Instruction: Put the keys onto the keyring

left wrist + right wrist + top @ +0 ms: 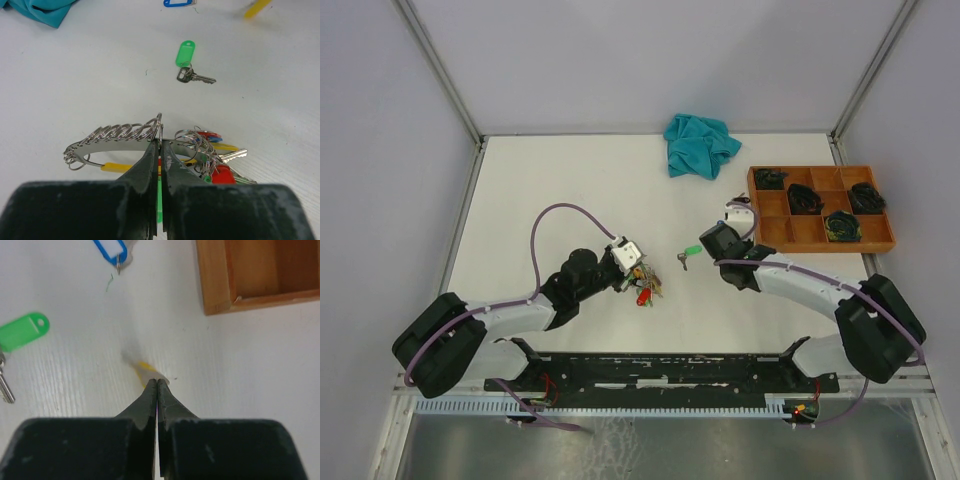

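My left gripper (160,141) is shut on the keyring (115,135), a thin silver ring strung with several small loops. Keys with red, yellow, blue and green tags (220,172) hang bunched on its right side. From above, that bundle (645,285) sits by the left gripper (632,268). A loose green-tagged key (186,54) (688,254) (22,331) lies on the table between the arms. My right gripper (157,381) is shut, its tips meeting with no gap. A blurred yellow tag (144,367) (257,7) hangs from them. A blue tag (111,250) rests further off.
A wooden compartment tray (830,246) (215,280) with dark coiled items stands at the right, close to the right gripper. A crumpled teal cloth (700,145) lies at the back centre. Grey walls close in the table's sides and back.
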Motion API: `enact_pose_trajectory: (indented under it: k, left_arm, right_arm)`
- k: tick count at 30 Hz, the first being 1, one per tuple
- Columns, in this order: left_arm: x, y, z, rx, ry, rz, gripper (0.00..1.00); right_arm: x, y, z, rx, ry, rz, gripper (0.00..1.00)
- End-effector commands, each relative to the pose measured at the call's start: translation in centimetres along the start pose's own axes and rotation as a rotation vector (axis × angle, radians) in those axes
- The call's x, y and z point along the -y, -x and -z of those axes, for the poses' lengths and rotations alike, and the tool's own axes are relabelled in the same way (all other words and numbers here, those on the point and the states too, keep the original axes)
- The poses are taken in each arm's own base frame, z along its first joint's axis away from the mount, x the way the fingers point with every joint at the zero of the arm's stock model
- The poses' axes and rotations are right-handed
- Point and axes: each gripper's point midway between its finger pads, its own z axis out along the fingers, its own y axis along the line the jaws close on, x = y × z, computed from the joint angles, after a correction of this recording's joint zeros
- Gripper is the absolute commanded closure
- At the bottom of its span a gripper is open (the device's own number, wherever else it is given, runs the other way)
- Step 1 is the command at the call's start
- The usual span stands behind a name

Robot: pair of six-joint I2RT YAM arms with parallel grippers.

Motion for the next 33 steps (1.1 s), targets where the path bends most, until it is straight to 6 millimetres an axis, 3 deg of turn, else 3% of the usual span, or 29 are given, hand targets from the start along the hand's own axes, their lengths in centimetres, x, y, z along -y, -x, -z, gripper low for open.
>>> enact_pose_trajectory:
  k: [1,8,13,16,24,29,33]
  left_arm:
    - [-0.6,4.0,-0.3,0.120,0.010,0.021,0.97]
    - [-0.6,4.1,-0.4,0.126,0.006,0.023,0.97]
    - [-0.7,4.3,-0.3,0.130,0.010,0.021,0.97]
    - [-0.7,4.3,-0.2,0.131,0.012,0.019,0.97]
    - [-0.6,4.4,-0.2,0.134,0.005,0.019,0.97]
    - [-0.5,4.4,-0.2,0.135,0.003,0.020,0.97]
    - [-0.5,4.4,-0.2,0.134,0.003,0.020,0.97]
  right_arm:
    - [-1.3,-2.5,-0.1,-0.003,-0.004,-0.091,0.98]
    - [-3.9,-6.1,0.7,-0.075,0.066,-0.119,0.88]
    - [-5.9,-6.9,1.7,-0.127,0.139,-0.102,0.73]
    - [-6.5,-5.8,3.0,-0.133,0.207,-0.052,0.60]
    - [-3.5,-2.6,4.4,-0.135,0.249,0.107,0.34]
    - [-3.7,-1.2,3.2,-0.175,0.382,0.117,0.30]
    - [-5.0,-0.3,1.9,-0.207,0.469,0.132,0.30]
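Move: The right hand, still pinching the yellow-tagged key about 6 cm above the table, has the bare patch for it some 2 cm back and 3 cm to the left. The green-tagged key lies about 5 cm ahead and 11 cm left of that hand, the blue-tagged key 11 cm ahead and 2 cm left, the box's near-left corner 5 cm ahead and 6 cm right. From the left hand the patch is roughly 20 cm right, 1 cm back and 9 cm below. Back, down and to its left, about 5 cm each way, the right hand swings to just above the table while its fingers begin to part and let go of the yellow-tagged key. The hand then rises some 5 cm and comes part-way forward and right over the key, fingers spreading wide, wrist turning roughly 15 degrees counter-clockwise and tipping more downward. The left hand stays put, keeping its grip on the keyring. ##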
